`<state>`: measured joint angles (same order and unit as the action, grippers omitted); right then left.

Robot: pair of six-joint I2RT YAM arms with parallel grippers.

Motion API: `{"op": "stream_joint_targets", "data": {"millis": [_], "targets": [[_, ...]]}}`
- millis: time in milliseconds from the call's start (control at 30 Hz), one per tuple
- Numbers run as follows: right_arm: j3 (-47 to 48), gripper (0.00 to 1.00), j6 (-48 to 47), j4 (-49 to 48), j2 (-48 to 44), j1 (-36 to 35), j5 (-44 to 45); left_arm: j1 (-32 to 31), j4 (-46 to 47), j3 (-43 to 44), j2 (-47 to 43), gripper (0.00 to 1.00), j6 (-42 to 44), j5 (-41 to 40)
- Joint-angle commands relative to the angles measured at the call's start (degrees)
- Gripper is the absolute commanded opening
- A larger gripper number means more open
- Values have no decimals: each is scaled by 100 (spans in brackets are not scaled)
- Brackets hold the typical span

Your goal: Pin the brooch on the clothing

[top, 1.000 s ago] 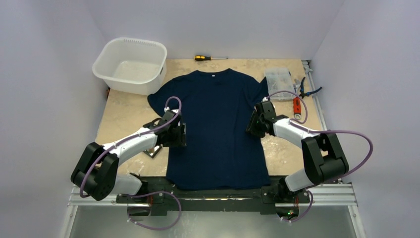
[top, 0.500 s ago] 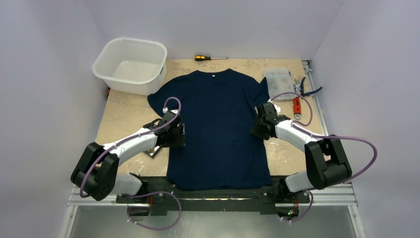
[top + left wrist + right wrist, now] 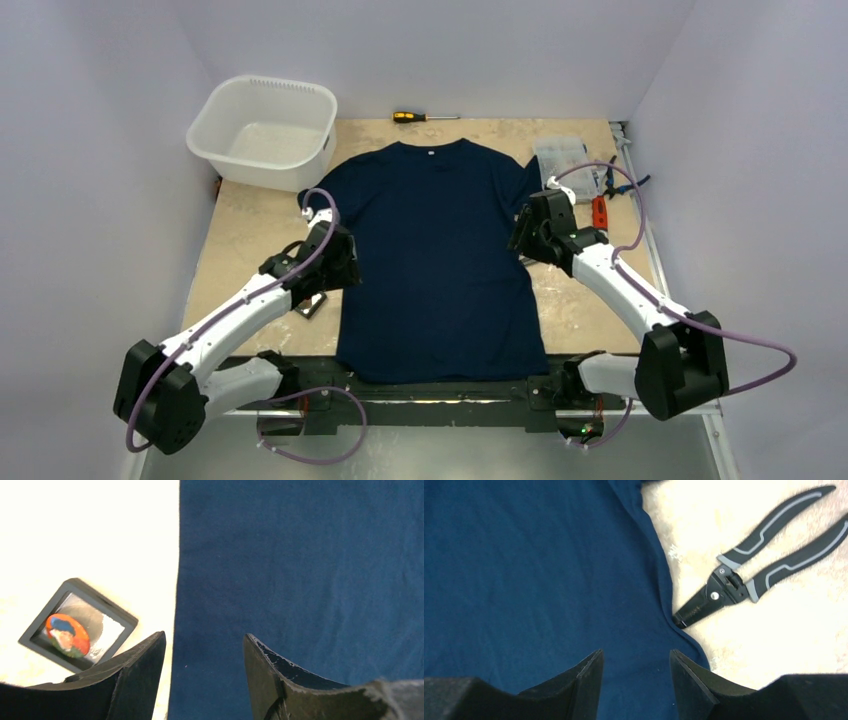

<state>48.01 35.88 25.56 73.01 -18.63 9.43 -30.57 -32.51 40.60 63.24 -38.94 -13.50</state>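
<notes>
The clothing (image 3: 435, 240), a dark navy T-shirt, lies flat in the middle of the table. In the left wrist view the brooch (image 3: 67, 635), round and reddish-orange, rests in a small black tray (image 3: 116, 613) just left of the shirt's (image 3: 300, 570) left edge. My left gripper (image 3: 340, 272) hangs open over that edge, nothing between its fingers (image 3: 204, 642). Over the clothing (image 3: 534, 565), just inside its right edge, my right gripper (image 3: 522, 245) hangs open and empty as well (image 3: 636, 655).
A white basin (image 3: 262, 130) stands at the back left, a screwdriver (image 3: 425, 117) at the back, a clear parts box (image 3: 562, 160) at the back right. Black-and-grey pliers (image 3: 749, 575) lie with their tip touching the shirt's right edge. The tray (image 3: 312, 304) sits beside the left arm.
Both arms have risen higher above the table. The left gripper moved up along the shirt's left edge. The right gripper shifted back a little and its jaws opened slightly wider.
</notes>
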Motion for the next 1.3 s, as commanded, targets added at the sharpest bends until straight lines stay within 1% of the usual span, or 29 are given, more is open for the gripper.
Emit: {"op": "stream_joint_targets", "data": {"millis": [0,33,133,167,233,333,433,667,1267], "targets": [[223,56,-246,-271,-296,15,-363,-32,-502,220,-383,57,-568,-649],[204,57,-271,-390,-323,17,-528,-36,-593,220,-462,57,-670,-756],[200,60,-318,-573,-353,22,-666,-36,-836,230,-716,58,-963,-1078],[196,63,-326,-605,-364,18,-691,-25,-908,229,-794,58,-1062,-1184],[187,72,-327,-652,-394,18,-669,-33,-1038,214,-934,59,-1246,-1374],[167,82,-336,-727,-447,20,-553,-28,-1221,140,-1070,60,-1544,-1611],[166,85,-385,-791,-482,18,-504,-28,-1452,96,-1102,61,-1902,-1798],[174,86,-497,-792,-355,22,-545,-28,-1893,97,-1126,61,-2490,-2287],[223,83,-744,-623,-332,18,-738,-21,-2082,71,-629,60,-2882,-2870]]}}
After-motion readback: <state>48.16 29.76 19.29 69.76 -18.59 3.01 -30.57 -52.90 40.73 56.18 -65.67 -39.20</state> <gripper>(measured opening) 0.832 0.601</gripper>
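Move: The brooch, lying in its small black case, is about 12 cm to the left of my left hand, 2 cm nearer my base and 6 cm below. The clothing's left edge runs forward and back just 3 cm to this hand's left. The clothing's left sleeve lies some 17 cm ahead and 8 cm left. From my right hand the brooch is roughly 47 cm to the left, 6 cm back and 7 cm down. I swing my empty left hand about 9 cm left and 3 cm back, off the clothing's side edge and in over the brooch case. It rises a little at first, then sinks slightly, turning some 30 degrees counter-clockwise, fingers staying part open. My right hand lifts about 3.5 cm above the clothing, drifts 2 cm left, spreads its fingers and stops. ##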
